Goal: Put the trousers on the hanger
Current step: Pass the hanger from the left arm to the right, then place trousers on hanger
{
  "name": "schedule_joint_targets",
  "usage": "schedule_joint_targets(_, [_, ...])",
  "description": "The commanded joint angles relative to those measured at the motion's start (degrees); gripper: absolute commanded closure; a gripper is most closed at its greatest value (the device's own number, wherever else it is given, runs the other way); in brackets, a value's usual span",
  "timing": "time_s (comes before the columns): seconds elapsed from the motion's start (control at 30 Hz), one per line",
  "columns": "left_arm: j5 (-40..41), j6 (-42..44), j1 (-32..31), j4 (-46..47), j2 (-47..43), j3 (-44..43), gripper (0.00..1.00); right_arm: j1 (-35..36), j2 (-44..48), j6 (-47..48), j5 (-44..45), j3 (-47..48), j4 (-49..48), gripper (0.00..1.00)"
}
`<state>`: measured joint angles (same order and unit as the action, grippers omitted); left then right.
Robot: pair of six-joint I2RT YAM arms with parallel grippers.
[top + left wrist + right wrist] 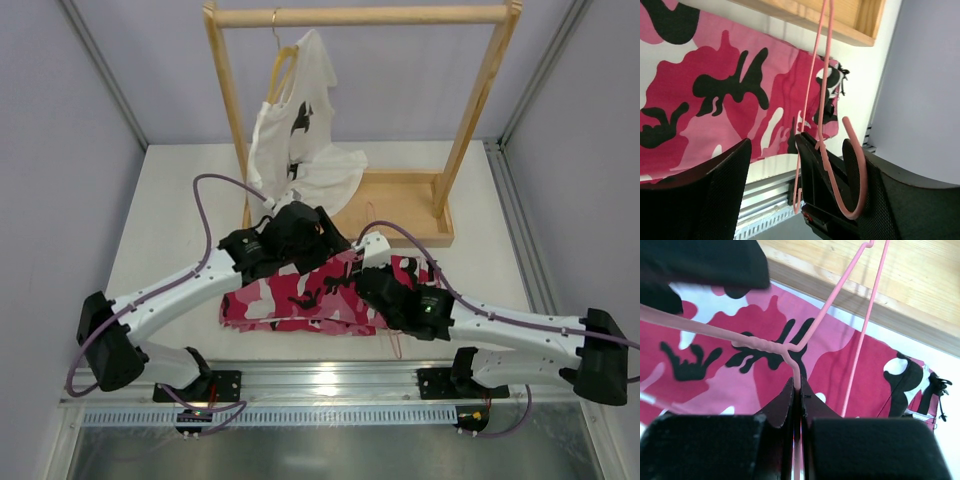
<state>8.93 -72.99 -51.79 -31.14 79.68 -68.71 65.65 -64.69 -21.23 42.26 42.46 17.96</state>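
Observation:
The trousers [290, 300], in pink, white and black camouflage, lie flat on the table in front of the arms and fill the ground in both wrist views [725, 95] [730, 385]. The thin pink wire hanger [832, 302] hangs above them. My right gripper [800, 387] is shut on one of its shoulders just below the twisted joint. My left gripper [805, 195] stands open, and the hanger's curled hook [855, 170] hangs loose between its fingers, close to the right finger [900, 200]. In the top view the two grippers [325, 240] [372, 272] meet above the trousers' upper edge.
A wooden rack with a tray base [395, 205] stands right behind the trousers. A white T-shirt with a black print [300, 140] hangs from its bar on a wooden hanger. A metal rail [330, 380] runs along the near table edge.

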Motion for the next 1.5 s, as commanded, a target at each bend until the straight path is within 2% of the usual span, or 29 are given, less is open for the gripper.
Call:
schedule_joint_targets(0.0, [1.09,1.71,0.20,2.48,-5.40,-0.91,0.25,0.45,7.19,-4.06,-3.93,-1.32,1.29,0.96])
schedule_joint_targets(0.13, [-1.27,4.95,1.43,2.66,-6.55,-0.99,0.22,0.45,13.00,-6.70,-7.89,-3.51,2.17,0.96])
schedule_joint_targets(0.3, [-2.78,13.47,3.71,-2.25,-6.46,-4.94,0.19,0.45,16.78,-10.40,-16.76,-4.75,1.12,0.96])
schedule_joint_targets(0.4, [-2.77,16.73,5.03,-2.53,-8.04,-4.16,0.16,0.18,19.76,-13.48,-19.83,-7.73,-2.48,0.96])
schedule_joint_targets(0.43, [-5.30,17.44,6.42,-1.57,-9.27,-3.11,0.16,0.01,21.25,-13.92,-20.37,-9.83,-4.92,0.96])
schedule_joint_targets(0.6, [-10.95,20.51,10.92,1.51,-13.75,2.95,0.11,-0.17,22.24,-16.56,-20.11,-13.54,-8.55,0.96])
schedule_joint_targets(0.8, [-14.19,24.04,16.27,-0.07,-16.39,5.86,0.11,-0.26,24.52,-22.09,-16.95,-20.12,-20.21,0.96])
schedule_joint_targets(0.9, [-15.52,23.25,19.18,-0.07,-17.97,9.37,0.12,-0.26,24.34,-23.50,-14.05,-21.36,-20.76,0.96])
schedule_joint_targets(1.2, [-10.16,15.78,20.94,3.26,-28.43,26.94,0.12,-0.17,27.86,-25.61,-13.88,-25.22,-21.82,0.96])
schedule_joint_targets(1.3, [-9.46,16.03,21.03,2.49,-29.58,29.67,0.12,-0.26,28.65,-26.57,-13.35,-27.16,-23.75,0.96])
schedule_joint_targets(1.4, [-2.44,15.60,21.46,-1.55,-28.79,30.99,0.08,-0.26,28.21,-27.54,-13.43,-28.83,-25.50,0.96])
schedule_joint_targets(1.47, [-1.37,14.89,23.83,-2.79,-28.27,32.14,0.05,-0.17,28.30,-27.81,-13.52,-29.62,-26.30,0.96])
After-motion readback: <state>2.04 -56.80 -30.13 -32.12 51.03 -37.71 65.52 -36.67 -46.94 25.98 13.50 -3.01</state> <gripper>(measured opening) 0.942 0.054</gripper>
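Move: The right hand's shut fingers already hold the pink hanger beside its neck; the middle of the trousers lies about 14 cm below them, 7 cm to the left and 1 cm ahead, the rack base 22 cm ahead and 3 cm left. The left hand, already open around the hook, has the trousers' middle 20 cm straight below, their left end 25 cm left and 3 cm back, and the white shirt 18 cm ahead, 7 cm left. The open left hand lifts clear of the hanger's hook, swings some 17 cm left past the near side of the white shirt and sinks towards the trousers' left part, fingers opening a little wider. The right keeps its pinch on the hanger beside the neck and draws it back about 6 cm over the trousers, finally sinking a little, while rolling some 40 degrees, its left side rising. ##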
